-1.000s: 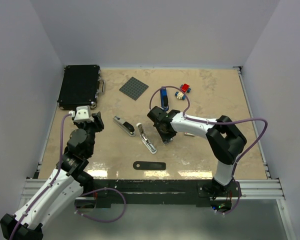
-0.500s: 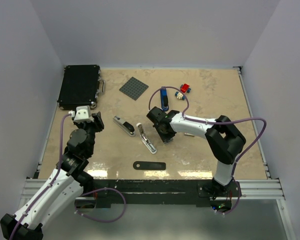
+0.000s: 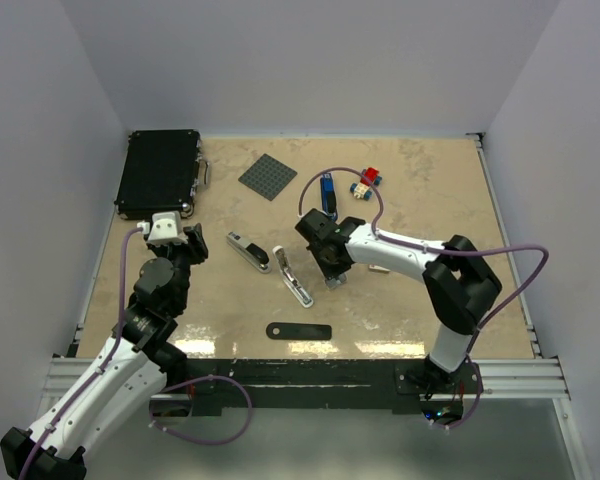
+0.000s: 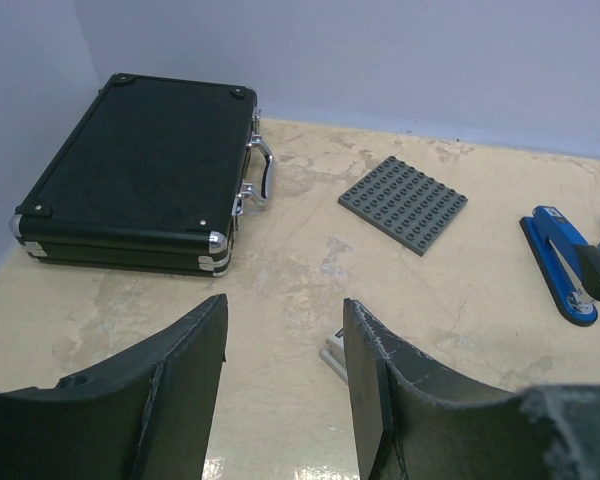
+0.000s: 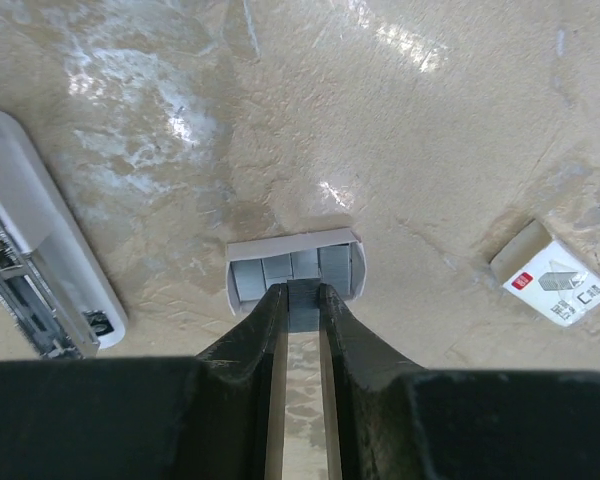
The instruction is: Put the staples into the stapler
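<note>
The staples show in the right wrist view as a grey open tray holding several strips, with its white, red-marked sleeve lying apart to the right. My right gripper points down into the tray, its fingertips pressed on both sides of one grey strip. The pale grey stapler lies open to the tray's left, its track showing. From above, the right gripper stands just right of that stapler. My left gripper hovers open over bare table, nothing between its fingers.
A second grey piece lies left of the open stapler. A blue stapler, a toy-brick car and a grey studded plate sit at the back. A black case fills the back left; a black flat strip lies near the front.
The right gripper's fingers have narrowed onto a staple strip, and its forearm has shifted slightly. The left arm has stayed put.
</note>
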`<state>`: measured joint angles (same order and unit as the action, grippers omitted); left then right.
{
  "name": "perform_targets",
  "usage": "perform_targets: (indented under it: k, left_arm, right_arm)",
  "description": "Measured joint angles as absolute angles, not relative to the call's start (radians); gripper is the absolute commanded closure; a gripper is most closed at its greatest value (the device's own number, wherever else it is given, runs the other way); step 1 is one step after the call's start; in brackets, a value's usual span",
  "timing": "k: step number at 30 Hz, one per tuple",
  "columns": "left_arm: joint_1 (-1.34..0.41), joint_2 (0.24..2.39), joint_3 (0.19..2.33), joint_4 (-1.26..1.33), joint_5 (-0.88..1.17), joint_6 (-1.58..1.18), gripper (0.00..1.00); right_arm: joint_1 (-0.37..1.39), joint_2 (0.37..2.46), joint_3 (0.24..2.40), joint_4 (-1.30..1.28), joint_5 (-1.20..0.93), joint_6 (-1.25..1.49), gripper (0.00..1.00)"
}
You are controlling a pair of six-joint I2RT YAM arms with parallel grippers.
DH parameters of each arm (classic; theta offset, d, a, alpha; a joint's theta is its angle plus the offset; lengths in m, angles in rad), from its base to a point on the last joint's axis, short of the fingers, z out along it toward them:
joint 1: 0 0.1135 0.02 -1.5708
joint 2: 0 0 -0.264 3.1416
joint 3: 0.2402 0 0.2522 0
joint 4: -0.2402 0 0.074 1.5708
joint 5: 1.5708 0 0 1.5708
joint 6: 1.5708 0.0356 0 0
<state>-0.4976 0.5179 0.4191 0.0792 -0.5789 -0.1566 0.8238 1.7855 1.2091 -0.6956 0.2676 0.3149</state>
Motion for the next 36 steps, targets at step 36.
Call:
perform_targets:
  k: [36]
  left_arm:
    - [-0.497,0.520,0.419,0.064,-0.579,-0.168,0.45]
  right_arm:
    - [1.073,1.590,1.020,-0.297,0.284,0.431,0.91]
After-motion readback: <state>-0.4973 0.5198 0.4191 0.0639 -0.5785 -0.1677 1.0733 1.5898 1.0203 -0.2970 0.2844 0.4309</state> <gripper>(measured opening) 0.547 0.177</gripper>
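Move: The right hand, pinching a staple strip, is just above the staple tray, whose middle is about 3 cm below and 1 cm ahead. The open white stapler's middle lies some 10 cm left, 1 cm ahead and 2 cm lower; the small box is about 11 cm right and 4 cm ahead, the black bar 9 cm left and 14 cm back. From the idle left hand the white stapler is roughly 24 cm right, level fore-and-aft, 21 cm below. Strip still pinched, the right hand rises, then swings about 10 cm left and 5 back towards the white stapler. ##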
